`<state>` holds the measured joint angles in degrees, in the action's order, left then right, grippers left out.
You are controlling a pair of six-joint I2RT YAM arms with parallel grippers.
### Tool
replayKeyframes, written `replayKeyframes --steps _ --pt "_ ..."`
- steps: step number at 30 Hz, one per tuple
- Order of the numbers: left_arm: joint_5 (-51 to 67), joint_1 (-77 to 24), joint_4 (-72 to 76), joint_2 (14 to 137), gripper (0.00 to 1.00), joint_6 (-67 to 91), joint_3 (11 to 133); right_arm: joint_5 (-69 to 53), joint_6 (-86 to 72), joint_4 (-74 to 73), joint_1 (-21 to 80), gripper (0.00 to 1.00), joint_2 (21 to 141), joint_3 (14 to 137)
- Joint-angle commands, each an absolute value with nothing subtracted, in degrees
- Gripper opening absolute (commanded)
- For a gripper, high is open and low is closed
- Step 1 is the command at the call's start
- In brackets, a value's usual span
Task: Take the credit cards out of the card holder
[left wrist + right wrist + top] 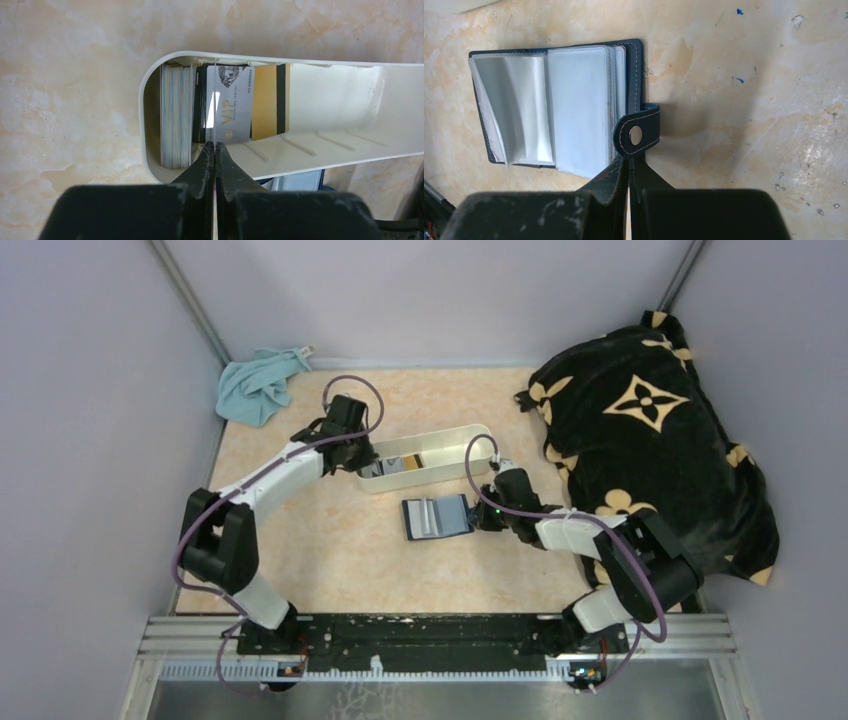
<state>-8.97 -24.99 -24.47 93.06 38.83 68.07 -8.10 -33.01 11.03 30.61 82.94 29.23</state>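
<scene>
The card holder (pixel 437 516) lies open on the table in front of the white tray (pixel 455 440). In the right wrist view the card holder (pixel 574 105) shows clear sleeves with no card visible in them. My right gripper (pixel 629 161) is shut on its snap tab (pixel 636 135), at the holder's right edge (pixel 484 512). Credit cards sit in the tray's left end: a stack on edge (pixel 176 117), a silver VIP card (pixel 230 100) and a gold card (pixel 265 102). My left gripper (pixel 215 145) is shut on a thin card, held edge-on over the silver card.
A light blue cloth (pixel 258 385) lies in the far left corner. A black cushion with gold flower marks (pixel 650 430) fills the right side. Grey walls close in the table on three sides. The tray's right half (pixel 340 95) holds nothing.
</scene>
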Motion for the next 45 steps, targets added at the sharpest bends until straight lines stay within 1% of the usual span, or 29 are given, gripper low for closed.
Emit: replayKeyframes --steps 1,11,22,27,30,37,45 --pt "-9.50 -24.80 -23.98 94.81 0.00 37.39 70.02 -7.06 -31.66 10.11 30.49 0.00 84.29 28.05" --pt "-11.11 -24.83 -19.24 96.34 0.00 36.03 67.70 -6.97 -31.46 9.96 30.33 0.00 84.98 28.19" --pt "-12.82 -24.57 -18.39 98.33 0.00 34.81 66.99 -7.20 -31.22 9.85 30.06 0.00 85.97 29.14" --pt "-12.31 -24.25 -18.11 98.78 0.10 34.85 66.80 -7.38 -31.14 10.01 30.06 0.00 86.61 29.40" --pt "-12.22 -24.21 -17.98 98.81 0.14 34.74 66.71 -7.34 -31.19 10.02 30.06 0.00 86.83 29.31" --pt "-12.39 -24.18 -18.43 98.17 0.19 33.89 67.38 -7.64 -31.19 10.37 30.06 0.00 87.42 29.51" --pt "-16.99 -24.21 -20.67 93.62 0.23 34.08 67.66 -7.67 -31.13 9.73 29.99 0.00 86.75 29.90"
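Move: The left hand holds a card by its end above the box's left part. The slot for it, between the upright card stack and the silver VIP card, lies about 4 cm ahead, level sideways and 7 cm below. The stack's middle is 3 cm ahead, 2 cm left; the VIP card 4 cm ahead, 3 cm right; the gold card 5 cm ahead, 8 cm right. From the right hand, the slot lies roughly 14 cm ahead, 24 cm left and 2 cm higher. Down and slightly forward, the left hand sinks about 3 cm, lowering the held card into the box beside the card stack, with a roughly 5-degree tilt of the wrist. The fingers then part to about a fifth of their range and let go of the card, staying low around it. The right hand, still shut, keeps resting on the card holder's clasp edge, barely creeping left and forward. ##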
